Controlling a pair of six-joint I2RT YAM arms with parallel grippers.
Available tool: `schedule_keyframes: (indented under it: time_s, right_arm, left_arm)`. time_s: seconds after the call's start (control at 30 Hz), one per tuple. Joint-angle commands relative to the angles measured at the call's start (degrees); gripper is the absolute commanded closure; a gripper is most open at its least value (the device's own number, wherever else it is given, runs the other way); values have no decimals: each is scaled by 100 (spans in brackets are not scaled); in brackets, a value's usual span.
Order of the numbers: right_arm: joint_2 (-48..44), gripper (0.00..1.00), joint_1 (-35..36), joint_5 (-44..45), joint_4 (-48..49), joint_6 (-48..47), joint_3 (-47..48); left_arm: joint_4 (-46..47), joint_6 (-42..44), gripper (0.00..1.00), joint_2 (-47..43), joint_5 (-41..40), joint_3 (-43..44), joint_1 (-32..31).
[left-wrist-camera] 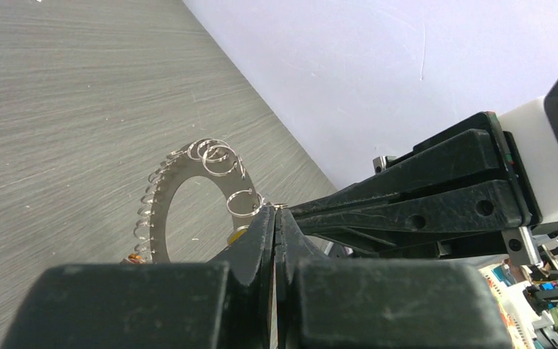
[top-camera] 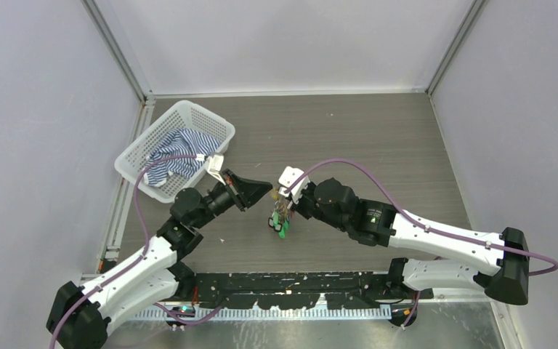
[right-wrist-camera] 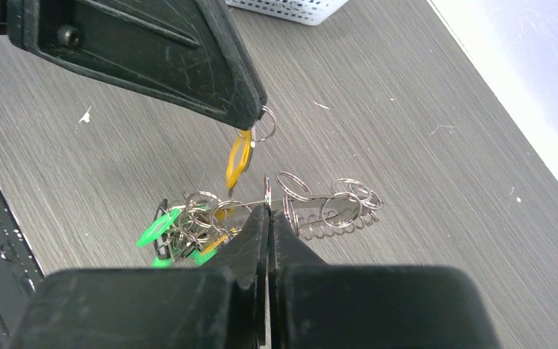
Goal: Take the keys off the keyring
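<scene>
The keyring (right-wrist-camera: 332, 199) is a flat silvery ring hung with small split rings, and it also shows in the left wrist view (left-wrist-camera: 161, 206). My right gripper (right-wrist-camera: 267, 209) is shut on its rim and holds it above the table. The keys (right-wrist-camera: 178, 230), with green and yellow heads, hang bunched at its left side, and they also show in the top view (top-camera: 280, 219). My left gripper (right-wrist-camera: 253, 116) is shut on the small split ring of one yellow key (right-wrist-camera: 237, 160), which dangles just above the bunch. The two grippers meet tip to tip (top-camera: 275, 193).
A white basket (top-camera: 139, 142) holding a striped cloth (top-camera: 176, 159) stands at the back left, close behind the left arm. The black base rail (top-camera: 298, 285) runs along the near edge. Grey walls enclose the table.
</scene>
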Motion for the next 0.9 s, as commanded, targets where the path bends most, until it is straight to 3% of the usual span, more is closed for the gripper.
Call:
schedule_keyframes:
  time_s: [0.0, 0.3, 0.67, 0.87]
  right_arm:
    - [-28, 99, -19, 533, 408, 40, 279]
    - [-43, 99, -160, 1402, 166, 167, 380]
    - [-923, 99, -458, 1841, -503, 437, 595]
    - [-1463, 99, -454, 1670, -1841, 929, 1086]
  left_arm:
    - [311, 30, 99, -140, -170, 11, 30]
    - [-1638, 465, 100, -317, -1210, 248, 32]
    - [-2218, 439, 99, 994, -1186, 581, 1]
    - [-2232, 416, 99, 1926, -1278, 838, -214]
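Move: Just under the left fingertips hangs the freed yellow key, still pinched by its small ring; the bare table it heads down to lies about 22 cm below that hand, some 4 cm ahead and 2 cm to its left. The keyring, held by the right fingers, has its middle about 5 cm below the right hand and 1 cm back; the yellow key is some 3 cm to the right hand's left, level fore and aft. Sinking about 14 cm towards the bare table and easing some 3 cm forward, the left hand tips its fingers down by roughly 35 degrees, keeping its pinch on the yellow key. The right hand carries the keyring away, about 10 cm to the right and a little forward, swinging some 20 degrees clockwise and rising about 5 cm late on; its fingers stay shut. ##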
